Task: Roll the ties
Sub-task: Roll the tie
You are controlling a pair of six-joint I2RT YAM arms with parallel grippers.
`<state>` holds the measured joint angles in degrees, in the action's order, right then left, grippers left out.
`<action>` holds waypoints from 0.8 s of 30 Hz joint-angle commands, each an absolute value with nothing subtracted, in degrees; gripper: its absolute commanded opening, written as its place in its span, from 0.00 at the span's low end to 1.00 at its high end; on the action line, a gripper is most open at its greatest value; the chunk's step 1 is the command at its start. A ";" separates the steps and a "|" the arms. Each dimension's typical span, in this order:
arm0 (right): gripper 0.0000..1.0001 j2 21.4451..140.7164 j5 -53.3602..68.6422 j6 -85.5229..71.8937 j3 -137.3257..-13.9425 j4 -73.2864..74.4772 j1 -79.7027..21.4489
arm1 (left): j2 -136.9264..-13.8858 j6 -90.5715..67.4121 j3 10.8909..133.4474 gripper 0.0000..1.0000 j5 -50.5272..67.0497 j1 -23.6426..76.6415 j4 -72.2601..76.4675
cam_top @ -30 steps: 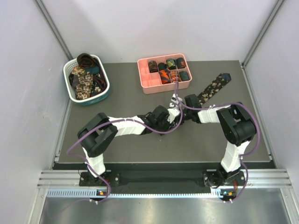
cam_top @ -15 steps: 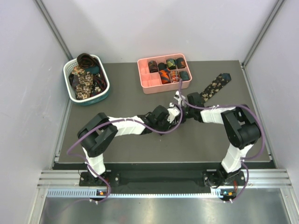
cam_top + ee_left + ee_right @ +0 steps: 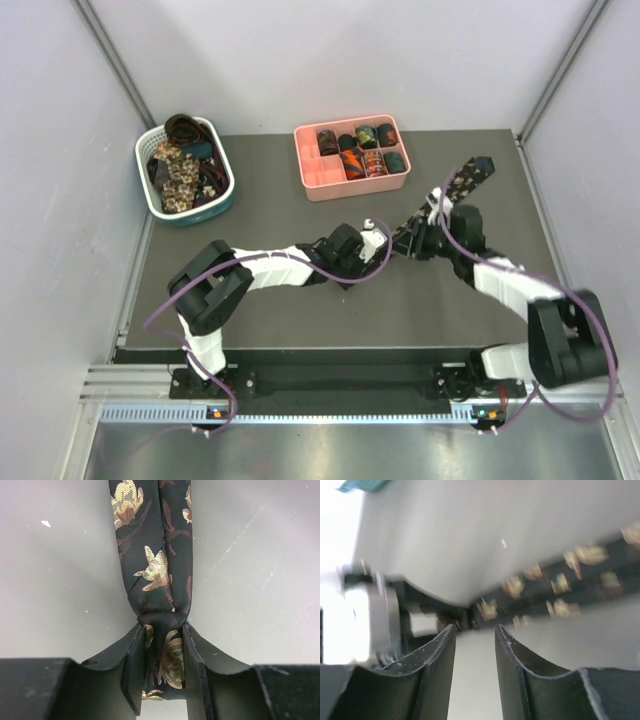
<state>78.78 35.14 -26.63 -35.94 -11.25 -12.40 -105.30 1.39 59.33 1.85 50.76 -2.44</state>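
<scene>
A dark tie with a beige floral print [image 3: 465,178] lies diagonally on the table, its wide pointed end at the far right. My left gripper [image 3: 378,240] is shut on its narrow folded end, and the left wrist view shows the tie [image 3: 157,570] pinched between the jaws of my left gripper [image 3: 162,630]. My right gripper [image 3: 418,236] hovers beside the tie's middle, pointing left. In the blurred right wrist view my right gripper [image 3: 475,630] is open with bare table between its fingers, and the tie [image 3: 560,587] stretches just ahead of them. More ties are coiled in the pink tray [image 3: 365,150].
The pink divided tray [image 3: 300,160] stands at the back centre. A white-and-teal basket [image 3: 143,170] with several loose ties [image 3: 180,170] sits at the back left. Grey walls close in both sides. In the right wrist view the left gripper [image 3: 385,620] shows at the left.
My right arm has swung its elbow far out to the right, and its gripper has drawn back from the left gripper along the tie. The left gripper has kept its hold.
</scene>
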 commanded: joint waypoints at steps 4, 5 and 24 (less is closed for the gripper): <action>0.37 58.84 16.37 -25.22 -22.34 -11.43 -18.88 | -110.56 0.62 59.06 0.29 4.22 51.15 -14.76; 0.37 56.97 13.56 -25.22 -21.45 -9.95 -23.42 | -110.83 0.62 59.32 0.29 4.31 51.15 -15.11; 0.37 63.96 -39.06 -20.13 -25.56 -8.00 -78.47 | -114.52 0.09 66.88 0.29 6.94 51.15 -26.10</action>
<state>59.37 -26.92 -23.14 -20.38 -5.89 -73.36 -109.60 1.19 69.23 3.01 50.37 -15.66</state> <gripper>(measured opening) 0.365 0.346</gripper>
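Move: The tie's near end, which sticks out past the left fingers, is roughly 8 cm back, 11 cm left and 10 cm below the empty right hand. The left fingertips are about 4 cm back, 8 cm left and 9 cm below it; the tie's far end lies some 17 cm ahead, 17 cm right and 10 cm below, and the pink box 19 cm ahead, 10 cm left and 7 cm below. From the left hand the near end is about 3 cm back, 3 cm left and 1 cm below. The right hand sweeps back about 17 cm, first swinging very slightly right, then curving left and sinking late as it comes round behind the tie's near end, its fingers staying part open and its wrist rolling some 35 degrees counter-clockwise as seen from behind the hand. The left hand stays in place and keeps its pinch on the tie beside that end, only tipping its fingers a little more steeply down. ##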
